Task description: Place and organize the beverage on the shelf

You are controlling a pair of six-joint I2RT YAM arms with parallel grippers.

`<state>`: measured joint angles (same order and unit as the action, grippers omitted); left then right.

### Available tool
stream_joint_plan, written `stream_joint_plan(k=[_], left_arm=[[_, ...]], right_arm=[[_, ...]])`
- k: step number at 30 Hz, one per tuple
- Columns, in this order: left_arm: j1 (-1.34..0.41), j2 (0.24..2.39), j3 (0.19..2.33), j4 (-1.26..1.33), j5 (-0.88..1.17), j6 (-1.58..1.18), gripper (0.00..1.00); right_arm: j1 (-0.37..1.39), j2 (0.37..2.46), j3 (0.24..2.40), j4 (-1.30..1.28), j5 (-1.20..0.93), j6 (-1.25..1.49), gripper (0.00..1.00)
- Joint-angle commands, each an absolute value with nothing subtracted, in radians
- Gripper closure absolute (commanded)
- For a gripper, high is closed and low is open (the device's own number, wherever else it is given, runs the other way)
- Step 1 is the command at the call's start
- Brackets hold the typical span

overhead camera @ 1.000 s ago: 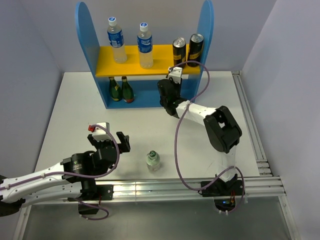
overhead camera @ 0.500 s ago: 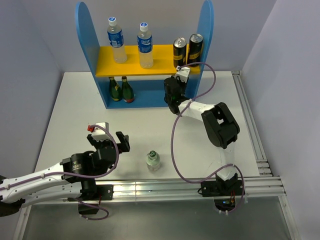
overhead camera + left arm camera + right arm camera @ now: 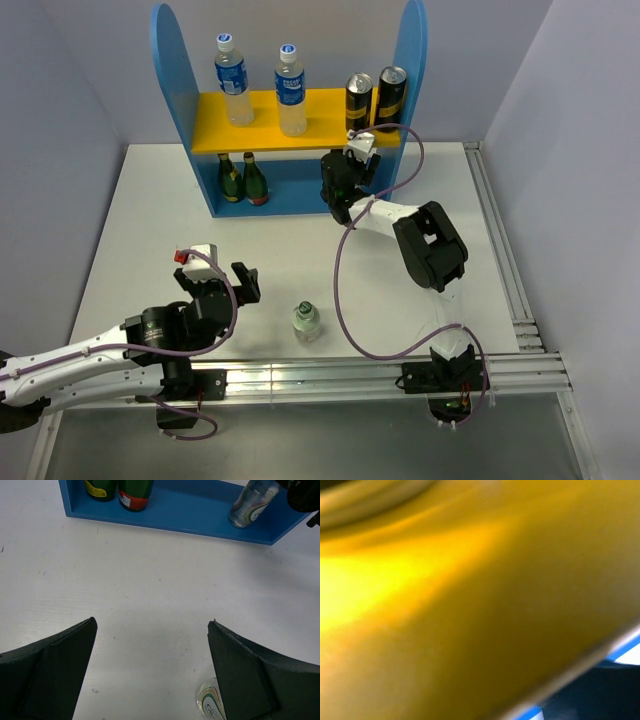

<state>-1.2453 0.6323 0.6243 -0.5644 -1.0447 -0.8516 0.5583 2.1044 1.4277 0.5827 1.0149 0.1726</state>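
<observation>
The shelf (image 3: pixel 180 110) stands at the back, with two clear blue-label bottles (image 3: pixel 231 80) on its yellow board (image 3: pixel 320 108). Two dark green bottles (image 3: pixel 243 180) stand at the left of the blue base (image 3: pixel 190 515). A short clear bottle (image 3: pixel 252 501) stands on that base further right, and my right gripper (image 3: pixel 338 190) is right beside its top; only one of the gripper's fingers is visible. The right wrist view is filled by the blurred yellow board (image 3: pixel 470 600). Another short clear bottle (image 3: pixel 306 320) stands on the table, just right of my open, empty left gripper (image 3: pixel 152 622).
Two black-and-gold cans (image 3: pixel 375 98) stand at the right end of the yellow board, above my right wrist. A metal rail (image 3: pixel 500 260) runs along the table's right side and another along the near edge. White table lies between the shelf and the left arm.
My right arm has pushed further in under the yellow board and its wrist has turned left. The left arm and the bottle on the table have not moved.
</observation>
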Motion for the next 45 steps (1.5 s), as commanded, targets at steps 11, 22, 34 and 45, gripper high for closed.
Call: stream_joint_plan(k=[11,22,34,45], left_arm=[[-1.252,0.624,0.614,-0.534,-1.060,-0.839,0.01],[-1.252,0.627,0.614,-0.537,-1.066,-0.841,0.01],[-1.252,0.637,0.626,-0.543,-1.077,-0.842,0.01],[-1.313,0.771,0.595,-0.318,-0.788,-0.689,0.01]], right_arm=[[0.555,1.993,1.361,0.523,1.006,0.268,0.03],[0.598,1.804,1.212,0.413,0.979,0.359,0.01],[0.640,1.615,1.048,0.302,0.911,0.439,0.01],[0.778,1.188,0.822,0.077,0.893,0.532,0.01]])
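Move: The right hand is in the lower shelf bay around the clear bottle's upper part, the bottle's middle about 5 cm below and 1 cm ahead. From this hand, the nearer green bottle lies about 23 cm left, 1 cm ahead and 5 cm lower; the near can is straight overhead, some 17 cm up. For the left hand, the front bottle is about 16 cm right, 6 cm back and 10 cm down. Right hand opens fully and backs 18 cm off the clear bottle; left shifts 5 cm right towards front bottle. ##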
